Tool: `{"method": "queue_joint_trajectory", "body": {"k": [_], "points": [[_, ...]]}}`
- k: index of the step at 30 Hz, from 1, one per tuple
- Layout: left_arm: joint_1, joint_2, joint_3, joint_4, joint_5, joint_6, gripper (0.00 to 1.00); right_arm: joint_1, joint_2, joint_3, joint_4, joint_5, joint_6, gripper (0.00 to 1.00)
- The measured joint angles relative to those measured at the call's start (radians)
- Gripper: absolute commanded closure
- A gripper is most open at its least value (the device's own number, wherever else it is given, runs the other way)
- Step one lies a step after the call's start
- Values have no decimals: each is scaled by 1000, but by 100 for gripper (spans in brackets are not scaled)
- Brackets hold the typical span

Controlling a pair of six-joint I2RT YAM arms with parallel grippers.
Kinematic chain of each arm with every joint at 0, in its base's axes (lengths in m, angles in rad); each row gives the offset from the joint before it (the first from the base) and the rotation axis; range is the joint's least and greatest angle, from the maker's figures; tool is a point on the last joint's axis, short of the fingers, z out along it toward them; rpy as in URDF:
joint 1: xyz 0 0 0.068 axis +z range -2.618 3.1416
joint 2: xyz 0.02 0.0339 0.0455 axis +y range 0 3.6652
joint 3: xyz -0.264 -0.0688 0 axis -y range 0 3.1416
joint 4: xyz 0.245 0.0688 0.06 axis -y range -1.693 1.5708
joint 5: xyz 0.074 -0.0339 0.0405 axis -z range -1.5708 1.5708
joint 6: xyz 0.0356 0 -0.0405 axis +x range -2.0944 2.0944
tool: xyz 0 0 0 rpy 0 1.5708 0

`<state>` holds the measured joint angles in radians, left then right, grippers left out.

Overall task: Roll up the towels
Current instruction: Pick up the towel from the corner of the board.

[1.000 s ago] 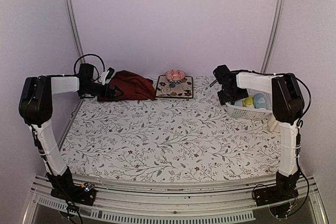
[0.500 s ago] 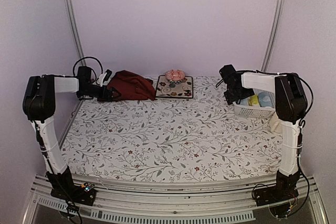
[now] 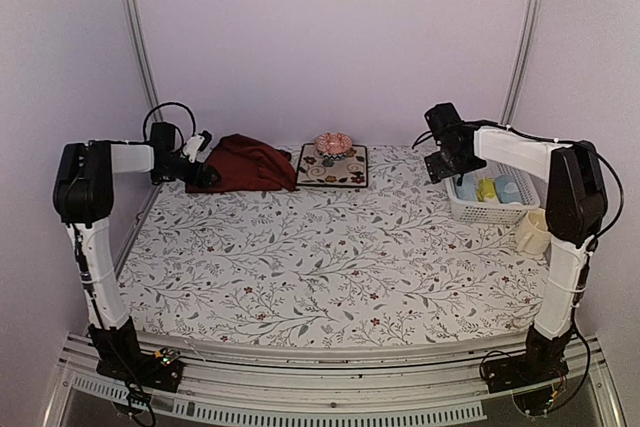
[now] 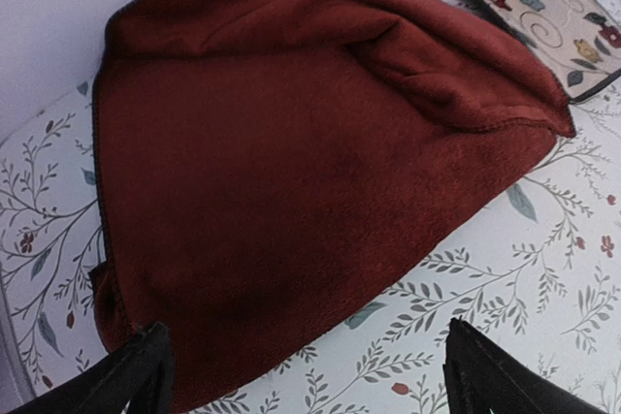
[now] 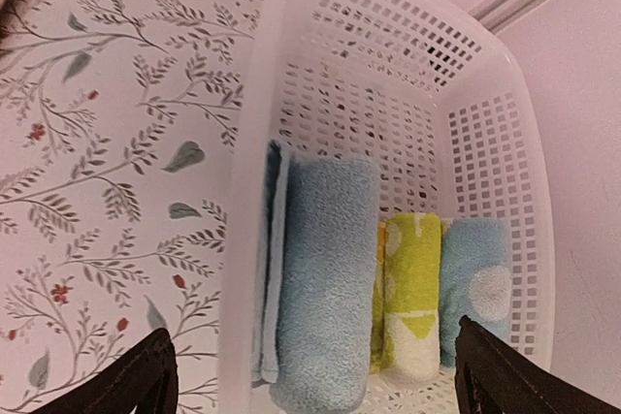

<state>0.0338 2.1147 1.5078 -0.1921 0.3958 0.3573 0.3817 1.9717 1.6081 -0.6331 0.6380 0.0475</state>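
A crumpled dark red towel [image 3: 245, 163] lies at the back left of the table. My left gripper [image 3: 207, 172] hovers open at its left edge. In the left wrist view the red towel [image 4: 291, 162] fills the frame, with the open left gripper [image 4: 310, 380] over its near hem. My right gripper [image 3: 450, 165] hangs open above the left end of a white basket [image 3: 490, 211]. Inside the basket [image 5: 254, 143] lie three rolled towels: a pale blue one [image 5: 325, 269], a yellow one [image 5: 412, 288] and a light blue dotted one [image 5: 480, 283]. The right gripper [image 5: 315, 380] holds nothing.
A square beige floral mat [image 3: 333, 167] with a pink-topped bowl [image 3: 333, 144] sits right of the red towel, against the back wall. A cream cup [image 3: 533, 231] stands in front of the basket near the right wall. The white floral covering [image 3: 320, 267] spreads over the table.
The right gripper rose over the basket. The left arm drew slightly back toward the left wall. Both grippers stayed open.
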Motion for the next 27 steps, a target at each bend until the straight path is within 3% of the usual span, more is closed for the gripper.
{"method": "queue_joint_trajectory", "body": {"k": [6,12,20,27], "points": [[34,24,11,-7,-61,-51,3,46,-76,-21,68,-147,1,1],[96,112,152,-51,-23,-95,8,82,-162,-117,140,-321,5,1],[116,229,263,-144,4,-116,23,211,-229,-153,205,-411,24,1],[109,262,311,-243,29,-121,49,309,-237,-158,224,-411,25,1]]}}
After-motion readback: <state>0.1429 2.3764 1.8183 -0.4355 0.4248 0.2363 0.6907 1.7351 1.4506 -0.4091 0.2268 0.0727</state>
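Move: From the left hand, the dark red towel's near-left corner is about 6 cm to the left, 2 cm ahead and 8 cm below; the towel's middle is roughly 12 cm to the right and 11 cm ahead. The flowered board is some 42 cm to the right and 13 cm ahead. From the right hand, the corner is about 80 cm left and 8 cm ahead, the board some 33 cm left and 18 cm ahead, and the white basket about 19 cm right and 8 cm ahead. The open left hand slides left and a little forward, about 7 cm, until it is over the towel's near-left corner, then sinks some 5 cm with its fingertips tipping slightly further down, its fingers narrowing to about two-thirds open with the corner's folded edge between them. Meanwhile the empty right hand sweeps away from the basket, about 20 cm left with some drawing back and a little rise, turning roughly 30 degrees counter-clockwise and lifting its left side, fingers still wide open. ##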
